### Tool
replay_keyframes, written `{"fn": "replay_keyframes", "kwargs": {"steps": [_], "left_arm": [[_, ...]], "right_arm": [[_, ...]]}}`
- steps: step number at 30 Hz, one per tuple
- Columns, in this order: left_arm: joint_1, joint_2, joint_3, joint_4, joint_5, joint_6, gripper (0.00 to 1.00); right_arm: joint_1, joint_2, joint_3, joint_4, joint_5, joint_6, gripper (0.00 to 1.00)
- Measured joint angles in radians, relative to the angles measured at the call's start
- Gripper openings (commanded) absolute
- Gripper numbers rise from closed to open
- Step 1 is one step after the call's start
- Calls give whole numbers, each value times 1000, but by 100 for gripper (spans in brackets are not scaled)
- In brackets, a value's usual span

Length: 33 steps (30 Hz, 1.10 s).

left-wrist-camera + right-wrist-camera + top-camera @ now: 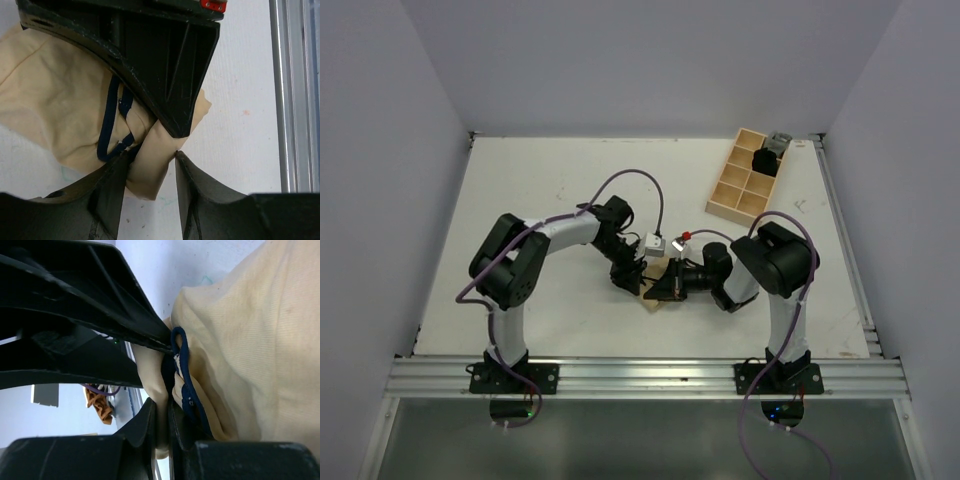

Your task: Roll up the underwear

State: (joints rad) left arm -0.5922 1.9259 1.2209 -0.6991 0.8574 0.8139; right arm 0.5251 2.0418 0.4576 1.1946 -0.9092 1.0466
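The underwear (pixel 653 297) is a tan-beige cloth with dark blue trim (pixel 107 125), lying bunched on the white table between the two arms. My right gripper (pixel 162 405) is shut on a thin fold of the underwear (pixel 250 340), with the trim (pixel 180 355) just beside its jaws. My left gripper (pixel 153 151) straddles a thicker fold of the underwear (pixel 60 100). Its left finger (pixel 110 190) lies against the cloth, its right fingertip (pixel 178 156) just touches it, and a gap shows lower down. Seen from above, the left gripper (pixel 632 282) and the right gripper (pixel 660 285) meet tip to tip.
A light wooden compartment tray (pixel 732 200) stands at the back right with a black object (pixel 765 160) in one cell. An aluminium rail (pixel 650 375) runs along the near table edge and shows in the left wrist view as the rail (pixel 295 100).
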Motion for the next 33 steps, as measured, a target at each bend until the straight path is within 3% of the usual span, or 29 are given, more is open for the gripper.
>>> {"fn": "replay_keyframes", "kwargs": {"steps": [6,11,17,25,33], "left_arm": [[0,65,48,-44,3,18,19],[-6,87,96,-110,1,36,7],[-19,129,162,-184,-15,41,0],[-39,190,251,-264,-23,41,0],[-45,256,326,-306,24,38,0]], "right_arm": [[-2,1,-2,3,1,7,6],[-5,1,-3,3,1,16,16],[-6,-14,-2,-39,3,-1,21],[-5,-123,1,-257,48,-103,29],[4,-314,-24,-497,186,-216,38]]}}
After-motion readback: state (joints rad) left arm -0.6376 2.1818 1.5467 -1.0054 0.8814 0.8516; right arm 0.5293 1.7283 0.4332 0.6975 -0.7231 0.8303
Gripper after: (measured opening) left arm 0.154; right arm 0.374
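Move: The rolled edge of the underwear already stands between the left gripper's half-open fingers, level with them and about 1 cm below. The right gripper still pinches the same roll between its own fingertips, at 0 cm ahead and sideways. The unrolled part lies some 5 cm ahead of the left hand and 3 cm to its right; from the right hand that is about 5 cm ahead, sideways nearly level. Sink the left gripper about 1 cm and shut its fingers on the rolled edge; once it pinches, open the right fingers partway to let the roll go. Then ease both grippers to the right by about 2 cm, the left keeping its pinch while its fingertips swing back towards the base, the right tipping its fingertips down. ##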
